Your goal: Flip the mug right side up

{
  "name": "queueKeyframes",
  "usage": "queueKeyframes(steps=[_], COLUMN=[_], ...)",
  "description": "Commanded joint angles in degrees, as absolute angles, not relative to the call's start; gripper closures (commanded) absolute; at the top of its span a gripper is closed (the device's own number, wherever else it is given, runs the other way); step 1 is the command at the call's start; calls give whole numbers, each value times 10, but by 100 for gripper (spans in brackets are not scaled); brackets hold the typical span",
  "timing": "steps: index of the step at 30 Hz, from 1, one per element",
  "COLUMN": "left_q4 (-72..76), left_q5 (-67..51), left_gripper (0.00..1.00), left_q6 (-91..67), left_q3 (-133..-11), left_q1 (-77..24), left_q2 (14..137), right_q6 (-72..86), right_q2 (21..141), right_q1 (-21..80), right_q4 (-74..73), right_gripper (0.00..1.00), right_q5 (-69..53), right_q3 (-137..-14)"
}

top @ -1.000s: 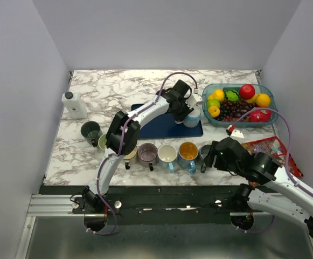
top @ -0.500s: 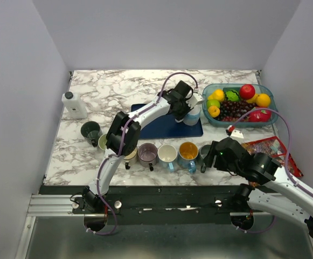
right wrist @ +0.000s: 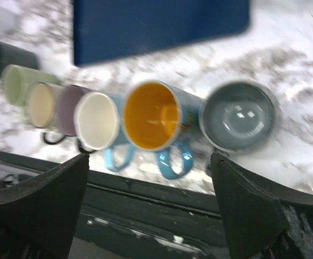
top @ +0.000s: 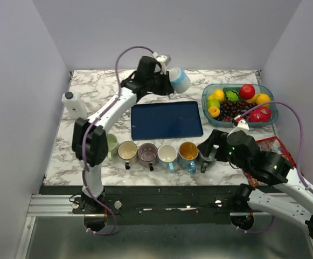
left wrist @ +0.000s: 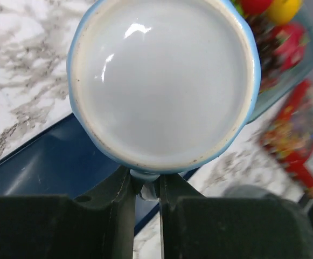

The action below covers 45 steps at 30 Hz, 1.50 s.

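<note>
The light blue mug [top: 179,80] hangs in the air over the back of the table, tipped on its side. My left gripper [top: 168,81] is shut on its handle. In the left wrist view the mug's white base [left wrist: 164,81] faces the camera, and the handle is pinched in my left gripper [left wrist: 145,191]. My right gripper [top: 207,152] stands wide open high over the front row of mugs, near the grey mug [top: 204,152]. In the right wrist view nothing sits within my right gripper [right wrist: 151,210].
A blue mat [top: 167,120] lies mid-table. Several upright mugs line the front edge, among them an orange-lined one [right wrist: 151,116], a white one [right wrist: 97,121] and the grey one [right wrist: 240,116]. A fruit bowl [top: 265,116] stands back right, a white bottle [top: 74,104] left, a red bag [top: 269,148] right.
The left arm has lifted the mug off the right end of the blue mat, up and toward the back. The right gripper has opened wider and shifted slightly.
</note>
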<state>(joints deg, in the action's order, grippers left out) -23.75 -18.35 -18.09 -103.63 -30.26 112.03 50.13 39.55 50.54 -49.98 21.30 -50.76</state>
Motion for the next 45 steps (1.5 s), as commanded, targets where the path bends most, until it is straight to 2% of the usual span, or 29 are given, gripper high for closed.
queueKeyframes(steps=[1, 7, 13, 20, 23, 27, 31, 42, 45], left_q4=[14, 273, 379, 389, 417, 428, 429, 374, 375], left_q5=[-326, -359, -401, -415, -414, -417, -429, -432, -432], left_gripper=[100, 100, 100, 100, 100, 100, 100, 100, 100], left_q6=[-394, -616, -714, -712, -714, -710, -704, -655, -656], left_q3=[-954, -817, -770, -748, -729, -715, -711, -721, -718], left_q1=[-293, -285, -291, -318, -323, -329, -337, -353, -355], left_q2=[989, 871, 821, 772, 752, 733, 722, 701, 700], right_q6=[439, 365, 295, 279, 280, 280, 272, 236, 239], right_q2=[388, 431, 478, 526, 533, 538, 526, 537, 550], right_q1=[504, 504, 504, 504, 504, 504, 504, 504, 504], right_q4=[-375, -209, -121, -69, -62, -45, -10, 24, 20], right_gripper=[0, 0, 2, 4, 8, 19, 38, 39, 42], right_q5=[183, 143, 104, 97, 100, 91, 96, 7, -18], right_q3=[-547, -590, -669, -712, -712, -703, -686, -689, -695])
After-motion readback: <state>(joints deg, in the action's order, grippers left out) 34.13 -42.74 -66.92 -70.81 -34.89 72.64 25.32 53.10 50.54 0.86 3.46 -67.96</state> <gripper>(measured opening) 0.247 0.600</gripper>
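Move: The mug, mouth tilted down, hangs by its handle in the left gripper, its body about 5 cm above, 2 cm ahead and 3 cm right of those fingers. It is taken to the right gripper, some 26 cm back, 14 cm right, level. From the right gripper, the mug is about 27 cm ahead, 11 cm left, 5 cm up; the grey mug 6 cm ahead straight on and orange mug 6 cm ahead, 8 cm left, both 16 cm below. Bring the left gripper up about 28 cm and back 24 cm, keeping the mug's handle pinched and rolling its right side up some 55 degrees so the fingers point rightward and slightly up. Meanwhile raise the right gripper 27 cm and 11 cm left, tip its fingers up, and narrow them from wide open to about 60 percent, with the handle between them, unpinched. ##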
